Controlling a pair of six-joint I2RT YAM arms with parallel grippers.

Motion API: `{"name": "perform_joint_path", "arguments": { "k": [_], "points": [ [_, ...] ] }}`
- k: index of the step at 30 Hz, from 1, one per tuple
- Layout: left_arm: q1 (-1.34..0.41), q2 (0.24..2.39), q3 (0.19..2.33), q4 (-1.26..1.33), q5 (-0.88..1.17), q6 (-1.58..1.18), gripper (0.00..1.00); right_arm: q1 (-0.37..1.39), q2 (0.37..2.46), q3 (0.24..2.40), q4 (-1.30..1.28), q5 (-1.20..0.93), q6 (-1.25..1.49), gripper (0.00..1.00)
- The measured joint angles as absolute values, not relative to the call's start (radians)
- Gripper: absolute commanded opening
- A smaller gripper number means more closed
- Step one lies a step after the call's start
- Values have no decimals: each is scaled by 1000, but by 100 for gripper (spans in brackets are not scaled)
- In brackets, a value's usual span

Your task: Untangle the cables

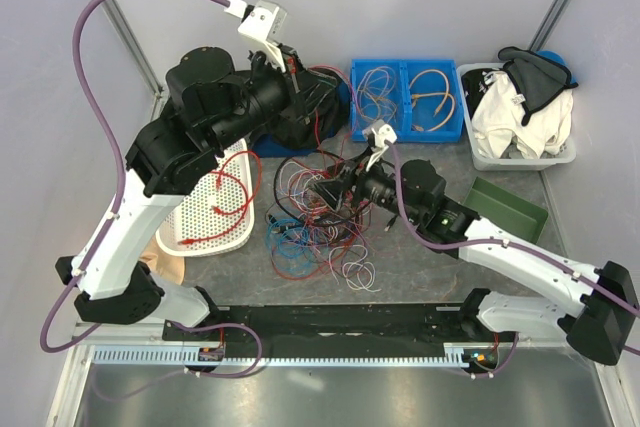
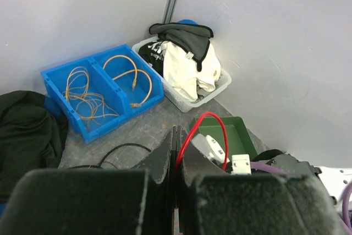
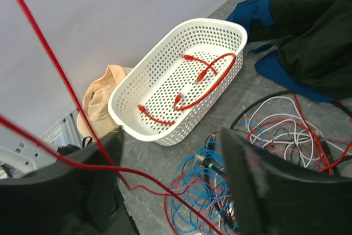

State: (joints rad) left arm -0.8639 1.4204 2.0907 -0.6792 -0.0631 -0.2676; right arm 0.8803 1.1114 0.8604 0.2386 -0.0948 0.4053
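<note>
The cables (image 1: 318, 219) lie as a messy tangle of red, blue, white and black wires mid-table. My left gripper (image 1: 296, 65) is raised at the back, shut on one red cable (image 2: 213, 117) that loops out from between its closed jaws (image 2: 179, 146). That red strand (image 1: 318, 119) runs down to the tangle. My right gripper (image 1: 327, 192) hangs well above the tangle's middle, open wide (image 3: 176, 191). The taut red cable (image 3: 148, 175) crosses between its fingers (image 3: 102, 182) without being pinched, and blue wires (image 3: 212, 188) lie below.
A white perforated basket (image 1: 190, 237) at the left holds red cables (image 3: 206, 78). A blue two-part bin (image 1: 458, 112) with pale cables stands at the back. Beside it are a white basket of clothes (image 1: 520, 122), a green tray (image 1: 510, 209) and dark cloth (image 1: 300, 122).
</note>
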Motion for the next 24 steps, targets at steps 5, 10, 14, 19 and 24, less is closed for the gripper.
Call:
{"name": "perform_joint_path", "arguments": {
  "k": [5,10,14,19,24],
  "points": [
    [-863,1415,2065,-678,-53,-268,2,881,1134,890,266,-60,402,0],
    [-863,1386,1988,-678,-88,-265,40,881,1105,944,211,-4,395,0],
    [-863,1338,1898,-674,-145,-260,92,881,1069,1028,99,65,387,0],
    [-863,1222,1687,-621,-229,-269,100,882,1055,1180,-54,160,360,0],
    [-863,1047,1389,-501,-305,-295,100,882,1077,1399,-202,237,325,0]
  ]
}}
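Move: The hanging red cable already runs between the right hand's closing pads, within a centimetre or two of their midpoint. The cable tangle lies about 28 cm below that hand, some 3 cm back and 2 cm left; the white basket is roughly 26 cm left and 4 cm ahead, equally low. From the left hand, still holding the cable high up, the stretch at the right pads is about 22 cm below and 2 cm back, neither left nor right. The right fingers shut on the hanging red cable, then carry it up about 16 cm and some 7 cm to the right, the hand swinging about 20 degrees clockwise. Once they have closed, the left fingers open wide and let go of their hold on the same cable, that hand sinking about 13 cm and drifting some 6 cm left, turning slightly counter-clockwise. ##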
